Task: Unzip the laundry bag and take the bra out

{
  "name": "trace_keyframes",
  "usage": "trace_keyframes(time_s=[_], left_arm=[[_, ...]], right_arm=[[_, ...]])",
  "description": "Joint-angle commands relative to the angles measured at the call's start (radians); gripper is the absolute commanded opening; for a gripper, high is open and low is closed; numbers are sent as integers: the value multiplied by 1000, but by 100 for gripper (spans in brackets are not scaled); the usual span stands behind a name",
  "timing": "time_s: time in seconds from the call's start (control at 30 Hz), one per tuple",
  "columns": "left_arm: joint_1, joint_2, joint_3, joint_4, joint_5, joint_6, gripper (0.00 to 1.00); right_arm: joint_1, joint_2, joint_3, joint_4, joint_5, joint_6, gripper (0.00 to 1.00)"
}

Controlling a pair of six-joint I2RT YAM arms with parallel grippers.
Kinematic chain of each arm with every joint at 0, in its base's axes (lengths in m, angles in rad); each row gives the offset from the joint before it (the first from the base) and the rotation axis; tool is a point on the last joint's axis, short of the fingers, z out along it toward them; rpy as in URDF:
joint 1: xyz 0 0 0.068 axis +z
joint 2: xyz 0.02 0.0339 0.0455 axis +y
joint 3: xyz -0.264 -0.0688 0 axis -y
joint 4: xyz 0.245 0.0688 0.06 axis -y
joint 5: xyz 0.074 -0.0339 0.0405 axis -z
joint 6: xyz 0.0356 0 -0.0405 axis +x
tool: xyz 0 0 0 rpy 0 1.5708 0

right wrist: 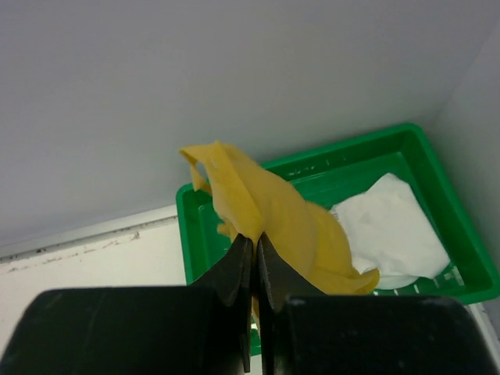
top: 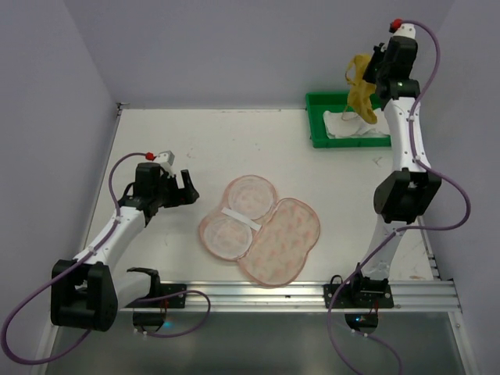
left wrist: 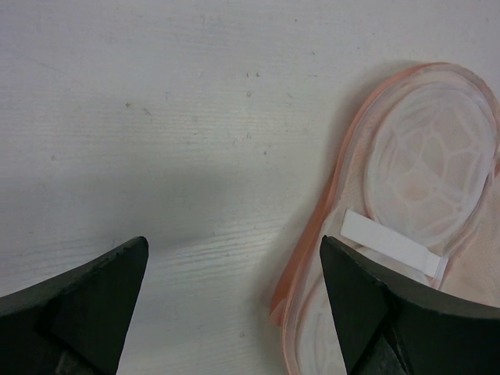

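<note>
The laundry bag [top: 281, 241] lies unzipped and spread flat mid-table, its printed half to the right and its pale-lined half [top: 238, 215] to the left. My left gripper [top: 188, 187] is open just left of it. In the left wrist view its jaws [left wrist: 233, 244] straddle bare table, the right finger over the bag's pink rim [left wrist: 312, 234]. My right gripper [top: 373, 74] is raised above the green tray, shut on the yellow bra [top: 361, 92]. In the right wrist view, the bra [right wrist: 273, 211] hangs from the closed jaws [right wrist: 255, 237].
A green plastic tray [top: 319, 117] sits at the back right against the wall, with a white cloth [top: 348, 126] in it; both appear in the right wrist view, tray [right wrist: 195, 234] and cloth [right wrist: 391, 226]. Walls enclose the table on three sides.
</note>
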Motion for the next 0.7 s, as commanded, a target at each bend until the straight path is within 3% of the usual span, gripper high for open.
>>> trace_keyframes(time_s=[0.0,0.2,0.67], left_arm=[[7,5,7,8,-22,25,94],[5,11,9,5,-33,26,94],[7,22,7,0,-41,25,94]], right_arm=[[9,47,7,96,-84,67,0],[9,33,-73,120,-124,150,0],[-15,30,-18,106,-322,261,0]])
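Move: The yellow bra hangs from the right hand's shut fingers. The green bin it is being taken to has its middle some 33 cm below that hand, about 4 cm to its right and 1 cm farther out. The white cloth already in the bin lies about 35 cm below the hand, 4 cm to its right and 1 cm nearer. From the left hand, the bin is about 31 cm ahead, 60 cm to the right and 6 cm lower. The yellow bra, still pinched in the right hand's shut fingers, is lowered quickly by about 7 cm towards the green bin, with a small reach forward. The hand then eases back up a little while carrying it steadily to the left, about 5 cm in all, towards the bin's left side. The wrist rolls its left side up some 15 degrees and swings about 10 degrees counter-clockwise. ##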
